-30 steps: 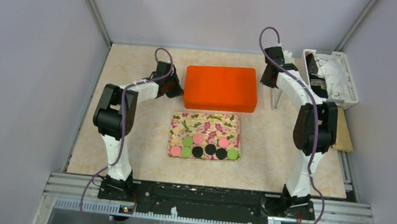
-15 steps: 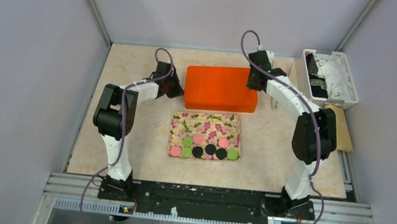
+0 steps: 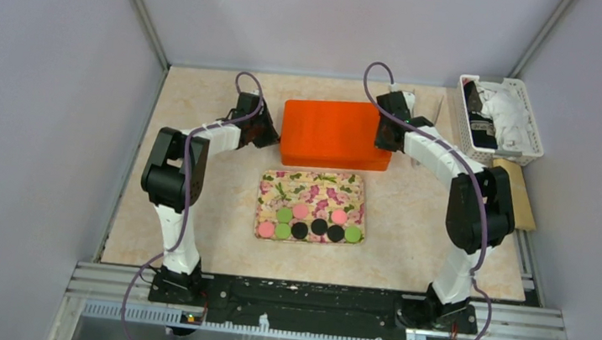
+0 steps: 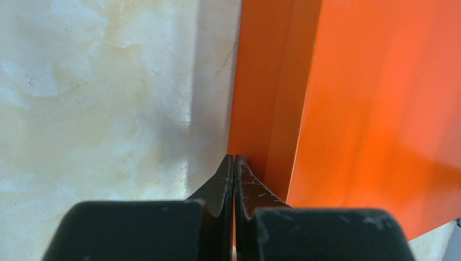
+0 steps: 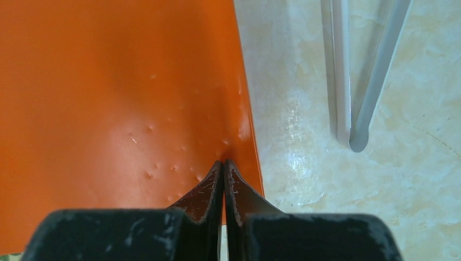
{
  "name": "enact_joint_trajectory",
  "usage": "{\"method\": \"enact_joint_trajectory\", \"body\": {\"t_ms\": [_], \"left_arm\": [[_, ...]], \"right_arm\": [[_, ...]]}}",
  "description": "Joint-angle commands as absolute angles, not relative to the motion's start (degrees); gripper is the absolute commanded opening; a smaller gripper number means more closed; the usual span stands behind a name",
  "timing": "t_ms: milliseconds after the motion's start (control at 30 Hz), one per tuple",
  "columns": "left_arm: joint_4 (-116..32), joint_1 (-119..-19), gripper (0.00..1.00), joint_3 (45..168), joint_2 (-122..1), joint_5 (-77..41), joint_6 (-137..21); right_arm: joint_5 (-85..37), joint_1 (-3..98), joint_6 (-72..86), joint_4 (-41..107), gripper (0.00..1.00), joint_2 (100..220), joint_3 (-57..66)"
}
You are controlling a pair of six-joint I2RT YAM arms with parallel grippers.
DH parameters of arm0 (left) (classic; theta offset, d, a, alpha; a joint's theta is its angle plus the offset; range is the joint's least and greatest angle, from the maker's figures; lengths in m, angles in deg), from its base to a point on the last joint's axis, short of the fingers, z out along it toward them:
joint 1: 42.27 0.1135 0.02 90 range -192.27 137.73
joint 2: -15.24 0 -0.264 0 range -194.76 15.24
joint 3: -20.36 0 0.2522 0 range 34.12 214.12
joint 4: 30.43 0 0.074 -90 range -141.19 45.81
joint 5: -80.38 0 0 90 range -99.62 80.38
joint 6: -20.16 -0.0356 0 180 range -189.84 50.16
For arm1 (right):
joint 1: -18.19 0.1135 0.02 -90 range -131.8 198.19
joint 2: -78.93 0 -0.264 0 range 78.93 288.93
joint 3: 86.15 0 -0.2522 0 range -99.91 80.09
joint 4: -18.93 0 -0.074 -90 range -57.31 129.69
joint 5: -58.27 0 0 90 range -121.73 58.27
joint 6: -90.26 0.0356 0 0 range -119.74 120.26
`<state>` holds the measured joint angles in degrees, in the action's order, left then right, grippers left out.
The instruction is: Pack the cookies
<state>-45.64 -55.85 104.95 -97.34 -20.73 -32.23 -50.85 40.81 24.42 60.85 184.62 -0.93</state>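
Observation:
The cookies, small green, pink and black discs, lie in two rows on the near part of a floral tray at the table's middle. Behind the tray stands an orange box. My left gripper is shut and empty, and in the left wrist view its tips press against the orange box's left wall. My right gripper is shut and empty too. In the right wrist view its tips rest on the right edge of the orange box's top.
A white basket with black and white items sits at the back right, with a brown flat piece in front of it. Silver-grey tongs lie on the marble table just right of the box.
My right arm has swung left from beside the basket to the orange box's right edge. The left arm, the tray and the cookies have not moved.

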Motion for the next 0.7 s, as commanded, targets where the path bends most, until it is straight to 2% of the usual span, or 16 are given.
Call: {"method": "enact_joint_trajectory", "body": {"t_ms": [0, 267, 433, 467, 600, 667], "left_arm": [[-43.04, -56.24, 0.0, 105.07, -93.92, -21.86, -32.63], [-42.86, -56.24, 0.0, 105.38, -93.9, -22.43, -32.96], [-45.54, -56.24, 0.0, 104.86, -91.2, -18.45, -33.98], [-46.11, -56.24, 0.0, 104.74, -90.33, -17.71, -34.21], [-47.26, -56.41, 0.0, 103.81, -85.55, -15.28, -35.54], [-48.62, -56.82, 0.0, 104.01, -83.86, -14.01, -36.65]], "right_arm": [[-49.5, 40.72, 23.68, 60.01, 0.0, 181.83, -2.29], [-50.62, 40.78, 22.57, 60.14, 0.0, 179.86, -4.65], [-49.78, 40.8, 21.72, 57.24, 0.01, 176.45, -2.55], [-49.97, 40.91, 21.52, 56.89, 0.07, 175.77, -2.2], [-51.97, 40.91, 20.39, 54.89, 0.46, 173.33, -0.26], [-53.11, 40.89, 20.01, 54.67, 0.58, 172.92, -0.22]]}}
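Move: The right fingertips are at the top of the orange lid near its right front corner; the lid's middle lies about 10 cm left, 4 cm ahead and 3 cm below. The white tongs lie some 9 cm right and 6 cm ahead, and the floral tray some 13 cm left and 17 cm back, both about 6 cm lower. From the left hand, at the lid's left wall, the lid's middle is 12 cm right, 4 cm ahead and about level. Both hands lift clear of the orange lid: right about 7 cm, opening halfway; left about 4 cm, still shut. ##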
